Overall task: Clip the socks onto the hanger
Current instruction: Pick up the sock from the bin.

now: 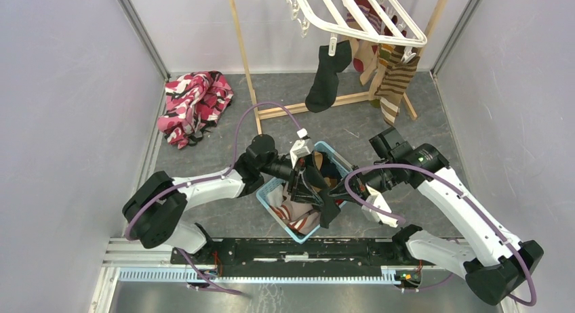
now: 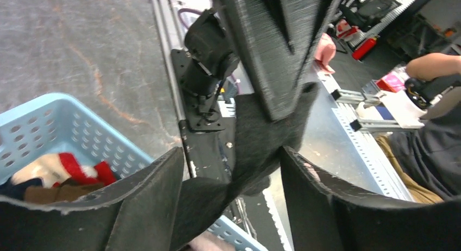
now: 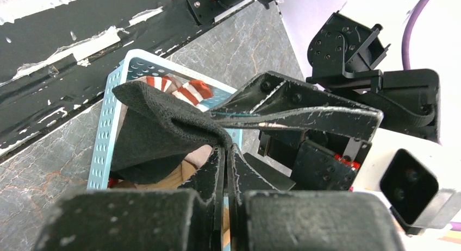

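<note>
A black sock is lifted over the light blue basket, and my right gripper is shut on its edge. My left gripper stands open around the same sock, which runs between its spread fingers without being pinched. In the top view both grippers meet above the basket, the left and the right. More socks lie in the basket, one with a red-white cuff. The white hanger at the back holds a black sock and striped socks.
A pink, red and black cloth lies at the back left on the grey floor. The thin wooden frame stand carries the hanger, its base bar lying behind the basket. Grey walls close in both sides.
</note>
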You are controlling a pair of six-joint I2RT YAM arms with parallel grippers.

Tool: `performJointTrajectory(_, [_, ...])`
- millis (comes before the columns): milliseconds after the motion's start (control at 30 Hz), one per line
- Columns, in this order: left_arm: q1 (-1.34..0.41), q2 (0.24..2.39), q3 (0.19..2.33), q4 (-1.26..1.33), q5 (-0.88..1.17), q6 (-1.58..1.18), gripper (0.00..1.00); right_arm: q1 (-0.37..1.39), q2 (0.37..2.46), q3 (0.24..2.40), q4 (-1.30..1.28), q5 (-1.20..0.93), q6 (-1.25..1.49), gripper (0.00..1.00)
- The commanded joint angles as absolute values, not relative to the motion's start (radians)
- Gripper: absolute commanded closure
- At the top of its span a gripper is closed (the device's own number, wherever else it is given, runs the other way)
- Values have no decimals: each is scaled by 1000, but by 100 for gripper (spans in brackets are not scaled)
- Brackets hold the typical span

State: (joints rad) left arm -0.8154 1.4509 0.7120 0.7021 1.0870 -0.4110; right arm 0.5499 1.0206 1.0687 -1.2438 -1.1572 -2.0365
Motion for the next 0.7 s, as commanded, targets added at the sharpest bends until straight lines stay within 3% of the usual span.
performJointTrajectory(0, [-833,1455,752,837,1155,-489,34,555,1026,1076,-1254,-1148,-2229,100])
performJointTrajectory(100, [-833,1445,727,933,1164,-548,45,554,1025,1076,-1254,-1139,-2217,100])
performJointTrajectory(167, [-831,1434,714,974,1161,-582,85,554,1024,1086,-1248,-1132,-2178,100])
performJointTrajectory(233, [-831,1413,696,973,1140,-583,95,554,1014,1101,-1206,-1122,-2076,98])
performJointTrajectory(267, [-831,1396,676,976,1121,-584,97,553,1005,1108,-1151,-1111,-1956,93])
performJointTrajectory(300, [-830,1373,656,977,1087,-579,98,553,989,1114,-1086,-1094,-1832,81])
performJointTrajectory(400, [-828,1266,563,945,926,-528,98,545,915,1090,-794,-949,-1353,37])
performJointTrajectory(433, [-828,1221,545,921,865,-503,98,533,893,1077,-724,-889,-1237,27])
performJointTrajectory(533, [-830,1073,472,852,684,-428,98,480,842,1050,-690,-845,-1139,14])
performJointTrajectory(667, [-830,933,400,854,571,-353,98,391,823,1003,-694,-994,-1078,8])
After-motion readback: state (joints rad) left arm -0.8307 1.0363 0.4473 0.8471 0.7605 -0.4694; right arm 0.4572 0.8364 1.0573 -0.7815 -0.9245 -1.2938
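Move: The dark sock hangs pinched in my shut right fingertips, its middle about 4 cm back, 2 cm left and 3 cm below that hand. From my left hand, already reaching around it, the sock's middle is some 3 cm back, 3 cm right and 2 cm lower. The bin sits almost straight beneath my left hand, roughly 16 cm down; in it the tan sock lies about 7 cm ahead and the striped sock about 11 cm back. I shut my left fingers on the dark sock beside my right fingertips, easing that hand up about 2.5 cm and slightly back. My right hand keeps its pinch until the left has closed, then opens wide and leaves forward and up, turning some 30 degrees clockwise, while my left hand draws left and up away from it, turning counter-clockwise. ##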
